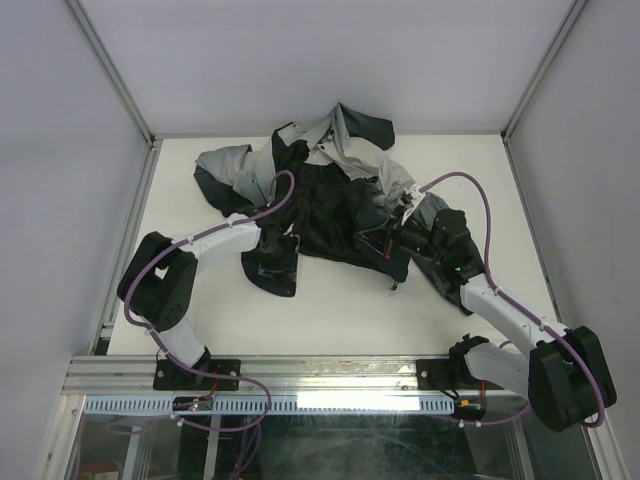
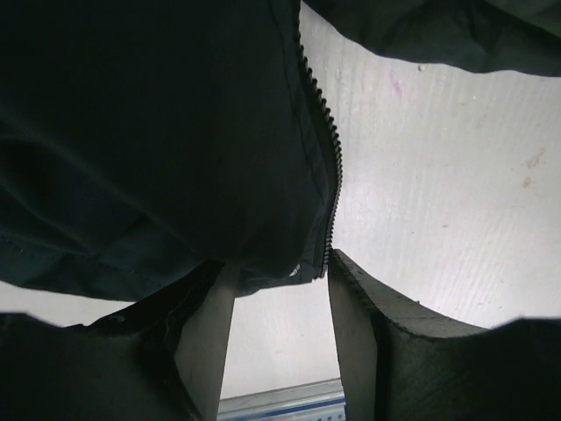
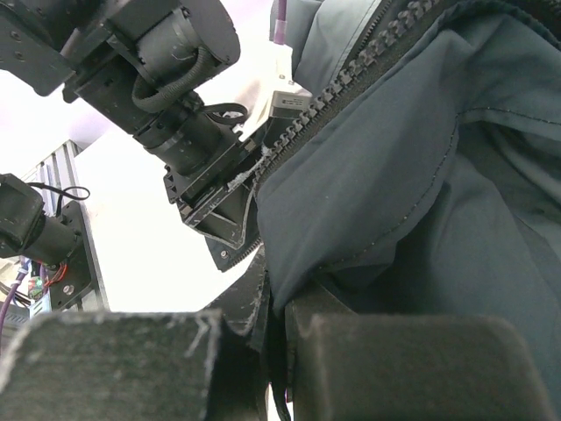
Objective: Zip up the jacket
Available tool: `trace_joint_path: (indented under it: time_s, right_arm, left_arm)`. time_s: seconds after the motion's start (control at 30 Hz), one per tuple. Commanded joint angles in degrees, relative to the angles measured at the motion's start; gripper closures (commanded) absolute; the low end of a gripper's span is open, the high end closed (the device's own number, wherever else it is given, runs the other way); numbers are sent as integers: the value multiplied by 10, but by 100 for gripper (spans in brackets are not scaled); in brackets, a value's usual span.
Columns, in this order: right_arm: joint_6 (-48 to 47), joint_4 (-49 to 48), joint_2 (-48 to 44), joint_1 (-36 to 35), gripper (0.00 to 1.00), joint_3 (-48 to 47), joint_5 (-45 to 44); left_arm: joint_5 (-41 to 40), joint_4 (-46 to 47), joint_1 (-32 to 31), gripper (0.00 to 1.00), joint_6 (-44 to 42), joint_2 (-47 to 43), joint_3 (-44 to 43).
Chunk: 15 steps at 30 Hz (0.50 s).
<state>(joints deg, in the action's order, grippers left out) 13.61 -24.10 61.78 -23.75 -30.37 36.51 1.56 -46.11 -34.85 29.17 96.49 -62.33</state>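
The jacket point(image 1: 330, 215) lies crumpled and open on the white table, grey at the back and dark toward me. My left gripper point(image 1: 274, 256) sits at its lower left hem. In the left wrist view the jaws point(image 2: 279, 267) stand apart, and the hem corner point(image 2: 263, 263) with its zipper teeth point(image 2: 329, 140) lies across the fingertips. My right gripper point(image 1: 393, 240) is at the right front edge. Its jaws point(image 3: 279, 307) are shut on dark jacket fabric point(image 3: 394, 158) beside the zipper line point(image 3: 351, 83), where a small grey piece point(image 3: 289, 103) sits.
The table point(image 1: 330, 310) is walled by a white enclosure with metal posts. An aluminium rail point(image 1: 330, 375) runs along the near edge. Purple cables point(image 1: 480, 200) loop over both arms. The left arm's black wrist point(image 3: 175, 132) shows close in the right wrist view.
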Motion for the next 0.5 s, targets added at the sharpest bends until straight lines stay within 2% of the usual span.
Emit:
trace_joint_path:
  time_s: [0.0, 0.1, 0.23, 0.37, 0.47]
  right_arm:
    - [-6, -27, -18, 2, 100, -3, -2]
    - [-11, -25, -18, 2, 100, -4, -4]
    - [-17, -32, -15, 2, 100, -9, -6]
    - [-19, -63, -9, 2, 100, -9, -22]
    - [-20, -123, -3, 2, 100, -5, -17]
  left_arm:
    - [-14, 35, -2, 54, -6, 22, -14]
    - [-24, 48, -2, 60, -7, 33, 3]
    - [-30, 76, -2, 74, -8, 41, 26]
    - [-43, 96, -1, 100, -9, 23, 31]
    - [-65, 112, 2, 100, -19, -48, 21]
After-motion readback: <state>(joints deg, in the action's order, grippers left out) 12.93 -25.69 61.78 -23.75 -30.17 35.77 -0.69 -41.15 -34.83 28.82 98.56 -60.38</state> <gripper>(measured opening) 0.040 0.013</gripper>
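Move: The lower end of the jacket's left front lies right under the left hand, about 2 cm below its open fingers. Its zipper corner is some 2 cm to the right and 2 cm nearer the base, and the back hem about 10 cm right and 3 cm ahead. The raised right front stands 16 cm right, 5 cm farther out and some 17 cm higher. From the right hand, the lower end lies about 16 cm left, 5 cm back and 18 cm down. The dark fabric at the lower end of the left front, just beside its zipper corner, is what the left fingers shut on: still pointing down, the hand sinks about 2 cm onto it, closes from about half open to shut while easing forward about 1 cm, and pinches the cloth. The right hand stays put and keeps its grip on the raised right front. ##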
